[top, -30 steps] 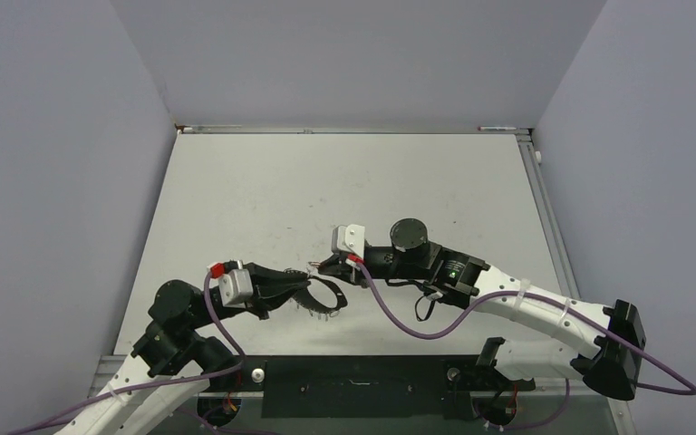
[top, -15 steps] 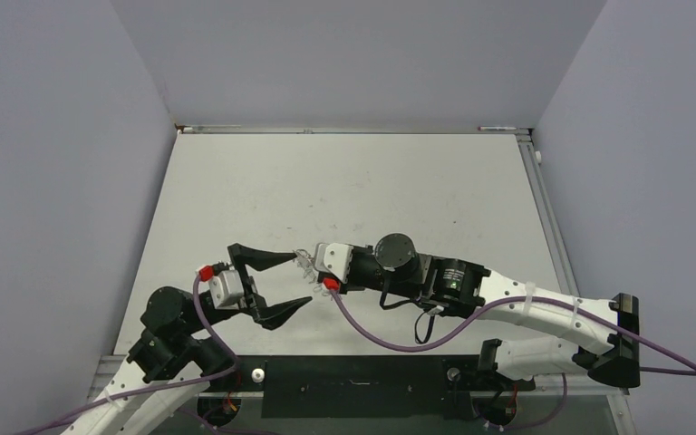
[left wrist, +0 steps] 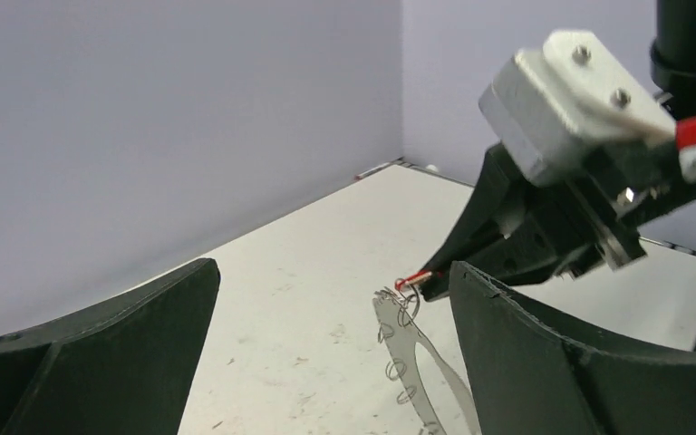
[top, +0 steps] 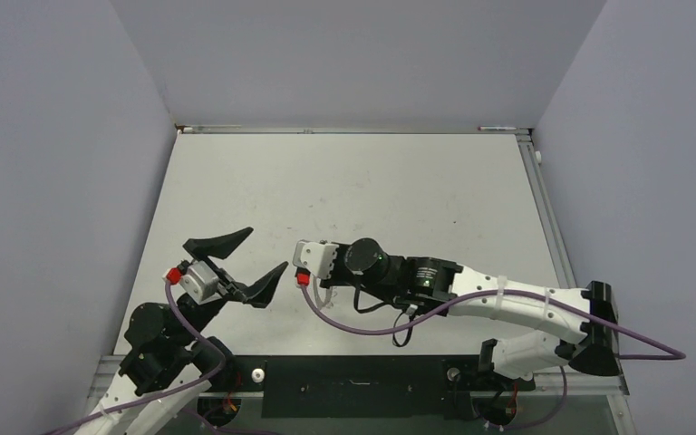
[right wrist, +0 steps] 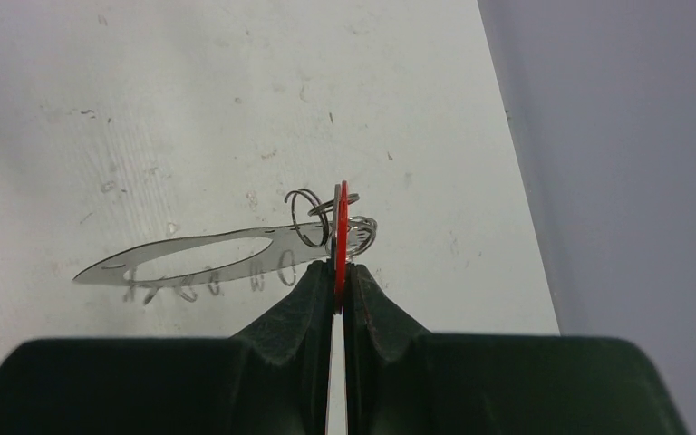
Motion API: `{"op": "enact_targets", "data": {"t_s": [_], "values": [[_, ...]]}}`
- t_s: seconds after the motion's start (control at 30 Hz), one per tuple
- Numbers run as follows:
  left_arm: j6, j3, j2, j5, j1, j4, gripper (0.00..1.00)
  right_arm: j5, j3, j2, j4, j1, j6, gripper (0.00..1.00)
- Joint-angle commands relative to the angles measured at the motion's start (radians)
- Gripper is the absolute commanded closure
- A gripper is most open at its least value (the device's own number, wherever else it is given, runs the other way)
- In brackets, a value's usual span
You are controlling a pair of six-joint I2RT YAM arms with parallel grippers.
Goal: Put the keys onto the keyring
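Note:
The key [right wrist: 340,227], with its thin red head, is pinched edge-on between the fingers of my right gripper [right wrist: 339,272], which is shut on it. The keyring [right wrist: 190,258], a flat silvery hoop with small wire loops along its rim, hangs from the key end and stretches to the left. In the left wrist view the keyring [left wrist: 412,362] dangles below the red key [left wrist: 412,280]. My left gripper [top: 269,247] stands wide open just left of the right gripper. Nothing is between its fingers [left wrist: 109,362], and it does not touch the ring.
The white table [top: 353,181] has grey walls on three sides. A raised rail [top: 544,208] runs along its right edge. The right arm [top: 507,304] reaches across the near part of the table, trailing a purple cable [top: 390,328].
My left gripper has opened, let go of the keyring and drawn back to the left. The right gripper has turned, carrying the key and the hanging ring.

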Motion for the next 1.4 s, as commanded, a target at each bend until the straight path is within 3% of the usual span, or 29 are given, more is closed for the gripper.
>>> {"op": "enact_targets", "data": {"t_s": [0.0, 0.23, 0.5, 0.63, 0.73, 0.97, 1.37], "values": [[0.03, 0.006, -0.008, -0.188, 0.021, 0.006, 0.04, 0.146, 0.082, 0.106, -0.019, 0.012, 0.012, 0.95], [0.034, -0.001, -0.063, -0.223, 0.057, 0.018, 0.04, 0.15, 0.201, 0.308, 0.025, -0.009, -0.009, 0.95], [0.041, -0.006, -0.119, -0.261, 0.089, 0.015, 0.04, 0.125, 0.628, 0.637, -0.08, -0.037, -0.088, 0.95], [0.051, -0.011, -0.156, -0.306, 0.094, 0.009, 0.04, 0.14, 0.705, 0.69, -0.064, -0.065, -0.104, 0.95], [0.058, -0.019, -0.192, -0.356, 0.095, 0.015, 0.04, 0.133, 0.617, 0.658, -0.033, -0.087, -0.077, 0.95], [0.056, -0.023, -0.201, -0.367, 0.107, 0.024, 0.04, 0.049, 0.123, 0.464, 0.108, -0.125, 0.041, 0.95], [0.043, -0.016, -0.145, -0.348, 0.108, 0.016, 0.04, 0.068, -0.143, 0.417, 0.092, -0.149, 0.214, 0.95]]}}
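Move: The right hand already pinches the red key, with the ring plate hanging about 8 cm below, directly under the fingers. The table spot it is going to lies some 23 cm below, about 5 cm ahead and 4 cm to its right. From the open left hand, the red key is level fore and aft, roughly 9 cm to the right and 5 cm lower. Right hand, still pinching the red key, swings forward-left, then right and down towards the table; left withdraws 9 cm. ##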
